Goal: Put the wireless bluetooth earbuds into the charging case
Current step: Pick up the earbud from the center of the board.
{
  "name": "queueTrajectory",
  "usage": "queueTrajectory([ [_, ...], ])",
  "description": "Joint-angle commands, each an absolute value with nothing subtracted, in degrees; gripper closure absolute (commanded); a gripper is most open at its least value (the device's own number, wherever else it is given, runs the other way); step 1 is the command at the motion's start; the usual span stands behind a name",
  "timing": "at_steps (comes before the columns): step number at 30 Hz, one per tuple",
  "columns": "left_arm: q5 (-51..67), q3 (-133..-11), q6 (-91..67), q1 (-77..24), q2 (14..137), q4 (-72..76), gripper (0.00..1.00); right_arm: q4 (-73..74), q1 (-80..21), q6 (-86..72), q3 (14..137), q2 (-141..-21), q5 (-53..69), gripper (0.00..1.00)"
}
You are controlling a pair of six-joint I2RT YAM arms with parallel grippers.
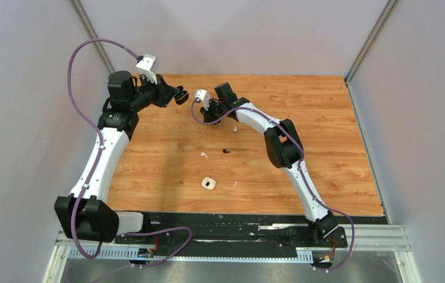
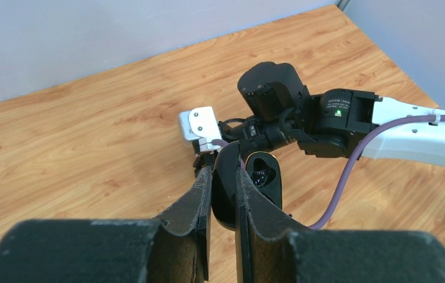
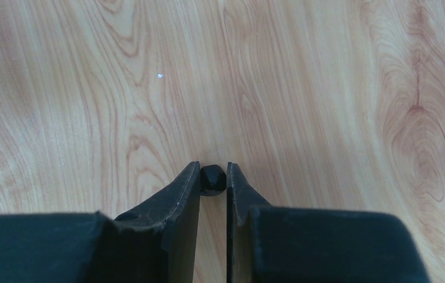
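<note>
My left gripper (image 2: 222, 172) is shut on a black charging case (image 2: 225, 194) and holds it on edge above the table. Its open half (image 2: 263, 177) shows a hollow inside. In the top view this case (image 1: 182, 96) hangs at the back left in the left gripper (image 1: 177, 94). My right gripper (image 3: 212, 170) points down at the wood, jaws closed on a small black earbud (image 3: 212, 180) at their tips. Loose on the table lie another black earbud (image 1: 226, 150) and two white earbuds (image 1: 235, 128) (image 1: 203, 155). The right gripper (image 1: 207, 119) sits just right of the held case.
A white case (image 1: 209, 184) lies open near the table's front middle, with a tiny white speck (image 1: 235, 184) to its right. The right arm's wrist (image 2: 332, 118) and purple cable (image 2: 350, 171) pass just right of the held case. Grey walls enclose the table.
</note>
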State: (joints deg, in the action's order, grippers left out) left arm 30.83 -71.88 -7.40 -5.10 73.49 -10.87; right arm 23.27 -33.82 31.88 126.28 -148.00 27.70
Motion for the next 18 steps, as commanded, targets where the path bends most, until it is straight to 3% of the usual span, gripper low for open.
queueTrajectory([
  [1, 31.5, -72.1, -8.1, -4.9, 72.6, -8.8, 1.0, 23.8, -34.0, 32.8, 122.4, -143.8, 29.1, 0.85],
  [14, 32.4, -70.9, -8.6, -4.7, 73.0, -7.6, 1.0, 19.5, -36.1, 37.8, 92.1, -123.5, 26.9, 0.87],
  [16, 32.8, -70.9, -8.9, -4.7, 73.3, -7.3, 1.0, 20.0, -36.2, 36.8, 90.3, -122.4, 26.6, 0.85],
  [18, 33.0, -70.9, -9.1, -4.8, 73.5, -6.9, 1.0, 20.2, -36.2, 34.8, 89.4, -122.2, 25.9, 0.76],
])
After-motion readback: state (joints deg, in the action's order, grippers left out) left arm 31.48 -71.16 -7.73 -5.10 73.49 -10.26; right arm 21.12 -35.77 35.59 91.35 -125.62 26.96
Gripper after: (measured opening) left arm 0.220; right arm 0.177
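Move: The right hand already pinches a black earbud low at the board; the other black earbud lies about 12 cm back and 8 cm to its right, 1 cm lower. At that same low height, one white earbud is some 14 cm straight back, and another is 2 cm back and 12 cm right. From the left hand, which holds the black case, that other black earbud is about 3 cm back, 16 cm right and 31 cm below. Keeping its pinch, the right hand sweeps level about 11 cm back, 5 cm right, towards the other black earbud. ##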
